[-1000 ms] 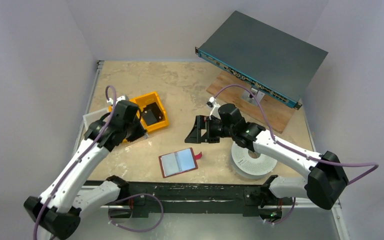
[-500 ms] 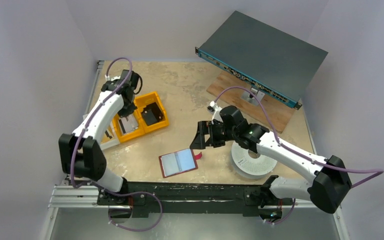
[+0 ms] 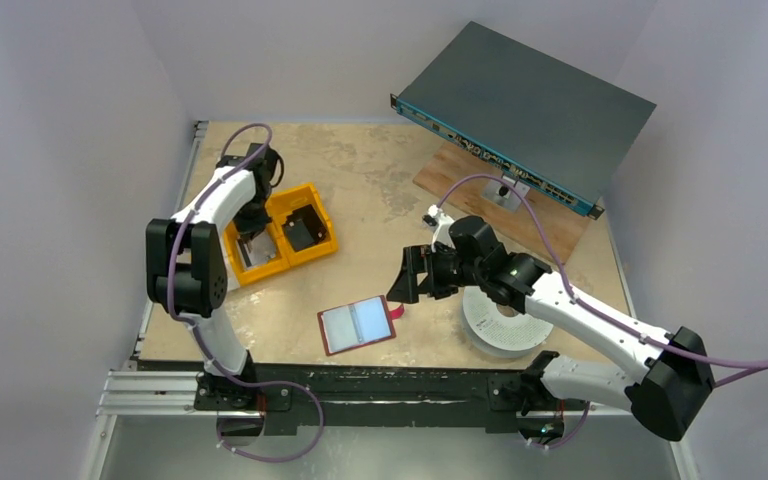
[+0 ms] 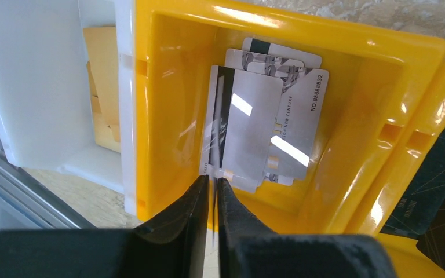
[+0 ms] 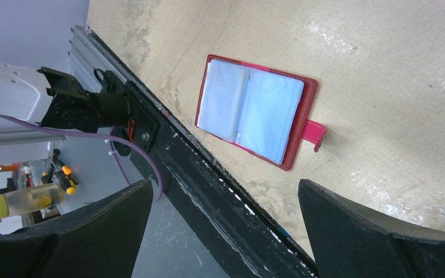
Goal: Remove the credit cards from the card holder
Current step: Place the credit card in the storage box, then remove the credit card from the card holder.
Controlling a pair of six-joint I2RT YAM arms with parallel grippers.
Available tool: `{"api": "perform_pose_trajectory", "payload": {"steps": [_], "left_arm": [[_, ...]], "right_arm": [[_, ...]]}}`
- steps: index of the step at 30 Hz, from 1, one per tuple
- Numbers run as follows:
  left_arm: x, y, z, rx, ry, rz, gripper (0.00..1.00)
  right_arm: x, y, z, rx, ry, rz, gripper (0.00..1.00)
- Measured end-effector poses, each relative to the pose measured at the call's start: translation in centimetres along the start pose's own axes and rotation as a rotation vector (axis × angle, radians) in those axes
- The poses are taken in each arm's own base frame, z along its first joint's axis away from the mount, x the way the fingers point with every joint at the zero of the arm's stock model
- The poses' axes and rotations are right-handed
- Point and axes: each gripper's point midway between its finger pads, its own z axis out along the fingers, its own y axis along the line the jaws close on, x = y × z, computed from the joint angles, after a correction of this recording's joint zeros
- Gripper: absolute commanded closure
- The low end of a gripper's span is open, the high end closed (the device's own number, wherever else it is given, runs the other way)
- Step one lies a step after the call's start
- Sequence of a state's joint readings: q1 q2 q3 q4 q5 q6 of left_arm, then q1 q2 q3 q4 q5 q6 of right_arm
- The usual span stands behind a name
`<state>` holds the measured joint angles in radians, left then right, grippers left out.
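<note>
The card holder (image 3: 358, 325) lies open on the table, dark red with pale blue-grey sleeves up and its snap tab to the right; it also shows in the right wrist view (image 5: 255, 110). My right gripper (image 3: 403, 285) (image 5: 225, 182) hangs open just above and right of it, holding nothing. Several pale credit cards (image 4: 278, 121) lie stacked in the left compartment of the yellow bin (image 4: 347, 174) (image 3: 328, 240). My left gripper (image 4: 211, 179) (image 3: 258, 215) is over that compartment, just starting to open around a thin credit card (image 4: 220, 116) seen nearly edge-on, black stripe showing.
A white bin (image 4: 35, 87) beside the yellow one holds a golden-yellow card (image 4: 101, 75). Flat dark things lie in the yellow bin's right compartment. A white spool (image 3: 500, 320) lies under my right arm. A grey rack unit (image 3: 525, 110) rests on a wooden board (image 3: 550, 235) at back right.
The left arm came down over the yellow bin and now points down into it. The right gripper moved only a little, at about the same height.
</note>
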<state>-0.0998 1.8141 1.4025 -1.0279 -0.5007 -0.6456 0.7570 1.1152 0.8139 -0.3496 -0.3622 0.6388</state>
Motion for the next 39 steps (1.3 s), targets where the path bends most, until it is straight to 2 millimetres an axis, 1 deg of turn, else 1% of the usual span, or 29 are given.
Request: {"api": "perform_pose_trajectory", "payload": {"steps": [1, 4, 7, 9, 13, 17, 20, 22, 25, 31, 33, 36, 39], "left_arm": [[0.0, 0.1, 0.0, 0.001, 0.002, 0.001, 0.76], [-0.1, 0.2, 0.1, 0.004, 0.005, 0.004, 0.57], [-0.2, 0.1, -0.2, 0.019, 0.004, 0.000, 0.46], [-0.3, 0.2, -0.8, 0.037, -0.005, -0.006, 0.40], [-1.0, 0.5, -3.2, 0.106, -0.049, -0.040, 0.38], [-1.6, 0.8, -6.8, 0.232, -0.104, -0.085, 0.37], [-1.0, 0.8, -9.6, 0.363, -0.135, -0.107, 0.35], [0.3, 0.5, -11.3, 0.472, -0.142, -0.108, 0.34], [2.8, -0.2, -12.8, 0.593, -0.131, -0.077, 0.31], [9.8, -3.1, -14.7, 0.804, -0.057, 0.100, 0.29], [11.5, -3.6, -15.1, 0.847, -0.037, 0.148, 0.29], [13.7, -3.9, -15.6, 0.922, -0.014, 0.195, 0.28], [14.8, -3.7, -15.8, 0.974, -0.025, 0.226, 0.27]], "right_arm": [[0.0, -0.1, 0.0, 0.005, -0.002, 0.000, 0.01], [0.1, -0.3, 0.0, 0.011, -0.002, -0.006, 0.01], [0.2, -0.5, 0.0, 0.018, 0.003, -0.016, 0.01], [0.3, -0.6, 0.0, 0.023, 0.008, -0.024, 0.01], [0.6, -1.6, 0.5, 0.059, 0.025, -0.031, 0.01], [0.6, -2.5, 1.0, 0.094, 0.029, -0.031, 0.01], [0.4, -3.0, 1.3, 0.121, 0.021, -0.029, 0.01], [0.2, -3.5, 1.5, 0.144, 0.011, -0.027, 0.01], [-0.1, -4.2, 1.8, 0.179, -0.002, -0.022, 0.01], [-0.3, -5.0, 2.8, 0.230, -0.016, -0.017, 0.01], [-0.2, -4.8, 3.3, 0.244, -0.015, -0.027, 0.01], [0.0, -3.8, 4.2, 0.250, -0.010, -0.048, 0.01], [0.2, -2.6, 5.4, 0.250, -0.005, -0.070, 0.04]]}}
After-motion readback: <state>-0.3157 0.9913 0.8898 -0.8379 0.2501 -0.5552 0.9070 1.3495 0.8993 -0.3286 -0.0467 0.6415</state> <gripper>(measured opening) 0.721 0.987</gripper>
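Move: The left hand, still pinching a card, is over the orange middle compartment. The card pile there is directly below, about 6 cm down. The black cards lie some 13 cm right and 5 cm forward of the pile, and the gold cards 13 cm left and 5 cm back of it. The open card holder is about 26 cm right and 19 cm back from the left hand. For the right hand the holder is 10 cm left, 2 cm back and 14 cm below. The left hand opens, releasing the card, then rises and swings 20 cm right-back towards the holder; right sinks 5 cm. ##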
